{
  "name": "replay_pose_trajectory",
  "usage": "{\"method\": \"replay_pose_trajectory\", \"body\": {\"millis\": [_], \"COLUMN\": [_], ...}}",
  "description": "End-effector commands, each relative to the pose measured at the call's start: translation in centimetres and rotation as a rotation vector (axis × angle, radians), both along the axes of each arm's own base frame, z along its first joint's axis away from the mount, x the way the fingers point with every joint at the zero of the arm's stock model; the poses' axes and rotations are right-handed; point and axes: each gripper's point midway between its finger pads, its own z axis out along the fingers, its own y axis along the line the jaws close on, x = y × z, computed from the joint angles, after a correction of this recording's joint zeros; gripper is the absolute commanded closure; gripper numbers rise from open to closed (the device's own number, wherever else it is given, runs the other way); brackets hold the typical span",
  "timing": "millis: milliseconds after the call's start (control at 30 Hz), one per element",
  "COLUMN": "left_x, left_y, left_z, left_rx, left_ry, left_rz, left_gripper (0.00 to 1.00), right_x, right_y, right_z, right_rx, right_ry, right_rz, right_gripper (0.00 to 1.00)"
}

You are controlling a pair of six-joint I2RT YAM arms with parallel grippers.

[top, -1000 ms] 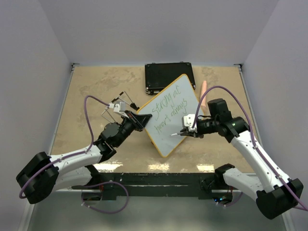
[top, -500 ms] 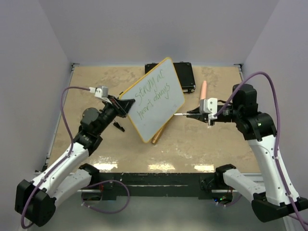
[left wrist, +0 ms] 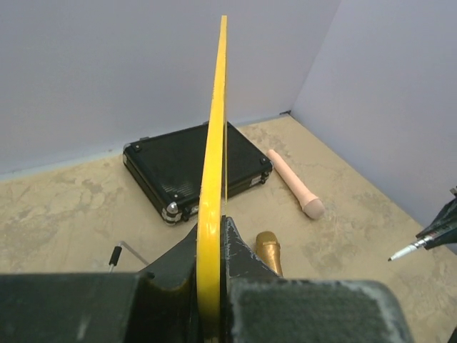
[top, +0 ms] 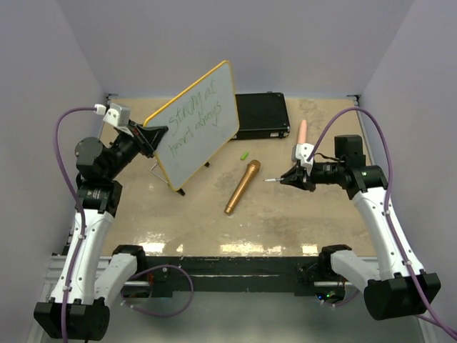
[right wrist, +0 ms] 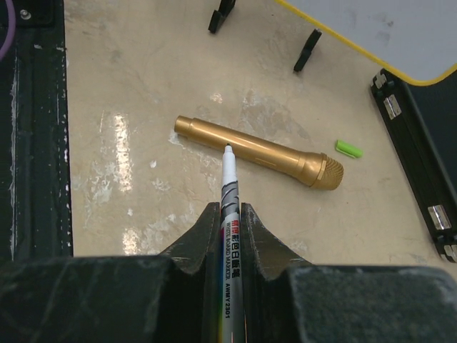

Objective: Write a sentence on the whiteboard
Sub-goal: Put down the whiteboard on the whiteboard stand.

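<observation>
The whiteboard [top: 203, 132], white with a yellow rim, is held tilted in the air at the back left. My left gripper [top: 150, 136] is shut on its left edge. The sentence [top: 191, 118] shows as green handwriting in two lines on its face. In the left wrist view the whiteboard [left wrist: 216, 136] stands edge-on between the shut jaws of the left gripper [left wrist: 212, 230]. My right gripper [top: 291, 176] hovers at the right, apart from the board, shut on a white marker [right wrist: 228, 187] whose tip points left. The right gripper [right wrist: 230, 211] is above the table.
A gold microphone [top: 241, 187] lies on the table in the middle. A black case [top: 263, 114] sits at the back, with a pink cylinder [top: 302, 132] to its right. A small green cap [top: 244, 155] lies near the case. Pale walls enclose the table.
The left arm has raised the whiteboard off the table toward the back left. The right arm has moved the marker only a little. The gold microphone now shows.
</observation>
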Motion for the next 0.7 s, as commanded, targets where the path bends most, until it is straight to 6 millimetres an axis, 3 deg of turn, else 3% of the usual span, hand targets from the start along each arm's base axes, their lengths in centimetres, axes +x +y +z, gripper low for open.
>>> {"method": "replay_pose_trajectory", "body": {"millis": [0, 100, 200, 333, 667], "left_x": [-2.3, -2.3, -2.5, -3.0, -1.9], "left_y": [0.5, 2.0, 3.3, 4.5, 4.3], "left_z": [6.6, 6.2, 4.2, 3.2, 0.8], "left_rx": [0.092, 0.144, 0.19, 0.213, 0.187], "left_ry": [-0.226, -0.22, -0.161, -0.154, -0.115], "left_rz": [-0.024, 0.054, 0.126, 0.197, 0.181], "left_gripper": [1.0, 1.0, 1.0, 1.0, 1.0], "right_x": [-0.4, -0.5, -0.5, -0.7, -0.7], "right_y": [0.4, 0.4, 0.5, 0.5, 0.5], "right_z": [0.6, 0.3, 0.0, 0.0, -0.1], "right_rx": [0.032, 0.034, 0.029, 0.032, 0.028], "right_ry": [-0.022, -0.009, 0.004, 0.009, 0.009], "right_rz": [0.032, 0.036, 0.044, 0.057, 0.049], "right_gripper": [1.0, 1.0, 1.0, 1.0, 1.0]}}
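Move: The left gripper already holds the whiteboard by its left corner. The whiteboard stand lies about 8 cm ahead, 2 cm right and some 32 cm below that hand. From the same hand, the black case is roughly 28 cm ahead and 32 cm right, the gold microphone 3 cm back and 28 cm right, both down on the table. For the pen-holding right hand, the stand is about 18 cm ahead, 39 cm left and 20 cm below. Keep the left gripper shut on the whiteboard's corner and ease the board left, back and down, about 4 cm left and 3.5 cm down, bringing it over the stand. As it goes, roll the wrist some 10 degrees so its left side rises, and swing it a little counter-clockwise. Finish with a small further lowering. ##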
